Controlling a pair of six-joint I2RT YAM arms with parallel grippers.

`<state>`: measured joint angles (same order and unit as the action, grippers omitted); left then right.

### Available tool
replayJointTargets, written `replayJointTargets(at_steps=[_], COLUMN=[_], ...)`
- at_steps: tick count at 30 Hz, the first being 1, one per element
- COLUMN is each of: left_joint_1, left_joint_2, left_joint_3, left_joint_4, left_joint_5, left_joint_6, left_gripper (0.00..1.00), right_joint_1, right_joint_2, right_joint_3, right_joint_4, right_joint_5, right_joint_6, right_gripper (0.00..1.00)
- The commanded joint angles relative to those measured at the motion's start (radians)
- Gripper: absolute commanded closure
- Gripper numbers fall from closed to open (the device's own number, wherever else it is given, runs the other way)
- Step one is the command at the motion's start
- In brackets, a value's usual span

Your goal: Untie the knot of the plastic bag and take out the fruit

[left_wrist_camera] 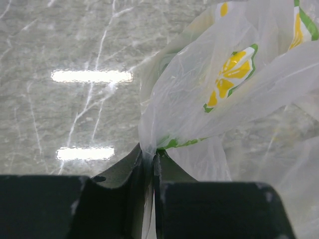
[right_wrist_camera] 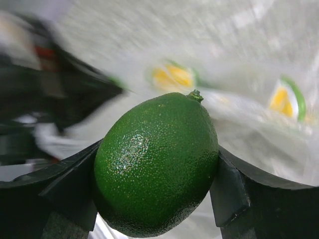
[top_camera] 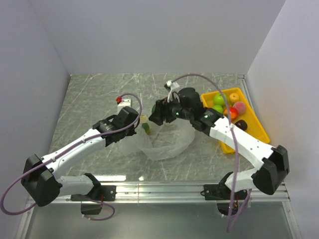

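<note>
The plastic bag (top_camera: 167,142) lies crumpled mid-table, clear film with yellow-and-green prints (left_wrist_camera: 234,69). My left gripper (left_wrist_camera: 149,154) is shut on a bunched fold of the film at the bag's left edge (top_camera: 138,121). My right gripper (right_wrist_camera: 158,172) is shut on a dark green lime (right_wrist_camera: 154,149), its fingers (right_wrist_camera: 227,191) pressing on both sides. In the top view the lime (top_camera: 146,127) hangs just right of the left gripper, with the right gripper (top_camera: 151,121) reaching in from the right above the bag. I cannot make out the knot.
A yellow tray (top_camera: 259,130) stands at the right edge, behind the right arm. It holds a green fruit (top_camera: 219,99), a pink one (top_camera: 239,106) and a dark one (top_camera: 241,124). White walls close in the table at back and sides.
</note>
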<state>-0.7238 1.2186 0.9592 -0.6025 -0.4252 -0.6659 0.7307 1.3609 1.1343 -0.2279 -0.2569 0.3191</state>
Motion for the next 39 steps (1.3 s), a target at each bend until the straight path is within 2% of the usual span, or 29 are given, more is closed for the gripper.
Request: replayJointTargets(at_steps=[1, 4, 6, 7, 8, 15, 18, 20, 22, 24, 28, 29, 30, 32, 33, 35, 39], left_joint_1=[0.007, 0.011, 0.011, 0.012, 0.012, 0.020, 0.021, 0.020, 0.023, 0.021, 0.023, 0.023, 0.023, 0.023, 0.023, 0.023, 0.023], left_joint_2=[-0.019, -0.016, -0.017, -0.019, -0.022, -0.056, -0.074, -0.086, -0.105, -0.120, -0.140, -0.145, -0.145, -0.148, -0.148, -0.152, -0.153], left_joint_3=[0.026, 0.030, 0.032, 0.033, 0.033, 0.049, 0.052, 0.052, 0.050, 0.047, 0.038, 0.038, 0.041, 0.041, 0.041, 0.039, 0.038], left_joint_4=[-0.011, -0.013, -0.016, -0.017, -0.017, -0.048, -0.066, -0.074, -0.075, -0.074, -0.065, -0.065, -0.066, -0.066, -0.066, -0.068, -0.071], left_joint_5=[-0.063, -0.067, -0.073, -0.076, -0.076, -0.104, -0.129, -0.139, -0.142, -0.138, -0.124, -0.115, -0.112, -0.104, -0.101, -0.098, -0.092], left_joint_6=[0.012, 0.020, 0.026, 0.029, 0.038, 0.057, 0.061, 0.066, 0.069, 0.074, 0.088, 0.088, 0.089, 0.091, 0.089, 0.088, 0.084], left_gripper=[0.85, 0.85, 0.85, 0.85, 0.86, 0.85, 0.85, 0.85, 0.85, 0.85, 0.85, 0.85, 0.85, 0.85, 0.85, 0.85, 0.85], right_joint_1=[0.004, -0.023, -0.054, -0.095, -0.121, -0.450, -0.568, -0.675, -0.726, -0.844, -0.930, -0.933, -0.938, -0.941, -0.941, -0.942, -0.941], right_joint_2=[-0.098, -0.152, -0.184, -0.216, -0.232, -0.325, -0.348, -0.352, -0.359, -0.362, -0.345, -0.339, -0.330, -0.322, -0.321, -0.324, -0.333], right_joint_3=[0.166, 0.242, 0.248, 0.240, 0.228, 0.027, -0.092, -0.183, -0.244, -0.324, -0.387, -0.387, -0.387, -0.390, -0.390, -0.393, -0.386], right_joint_4=[-0.045, -0.111, -0.152, -0.163, -0.178, -0.321, -0.352, -0.369, -0.366, -0.349, -0.312, -0.317, -0.321, -0.330, -0.333, -0.335, -0.338], right_joint_5=[-0.091, 0.010, 0.166, 0.227, 0.363, 0.655, 0.689, 0.662, 0.604, 0.581, 0.555, 0.565, 0.571, 0.594, 0.600, 0.610, 0.611], right_joint_6=[-0.051, -0.072, -0.069, -0.068, -0.054, 0.078, 0.150, 0.225, 0.265, 0.311, 0.340, 0.360, 0.365, 0.380, 0.385, 0.388, 0.370], right_gripper=[0.68, 0.68, 0.67, 0.67, 0.66, 0.64, 0.64, 0.64, 0.64, 0.64, 0.61, 0.53, 0.37, 0.23, 0.09, 0.00, 0.00])
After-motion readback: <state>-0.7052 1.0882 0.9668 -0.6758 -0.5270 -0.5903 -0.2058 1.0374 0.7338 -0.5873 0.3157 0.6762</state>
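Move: The right hand already holds the avocado clear of the bag. The free spot at the near end of the yellow tray lies about 39 cm to its right, level with it in reach and some 20 cm below. At tray height the dark plum lies about 44 cm right and 6 cm ahead of the hand, the red apple 40 cm right and 12 cm ahead. From the left hand, still gripping the bag's rim, that spot is about 50 cm right, level in reach, 12 cm lower. The right hand keeps its hold on the avocado, rises about 15 cm, swings about 40 cm right with a slight forward bulge, then comes back and down over the near end of the tray as the wrist turns some 90 degrees clockwise, and there spreads its fingers and lets the avocado go. Meanwhile the left hand keeps the bag's rim pinched and draws it slowly left, then also up, by a few centimetres each way. ##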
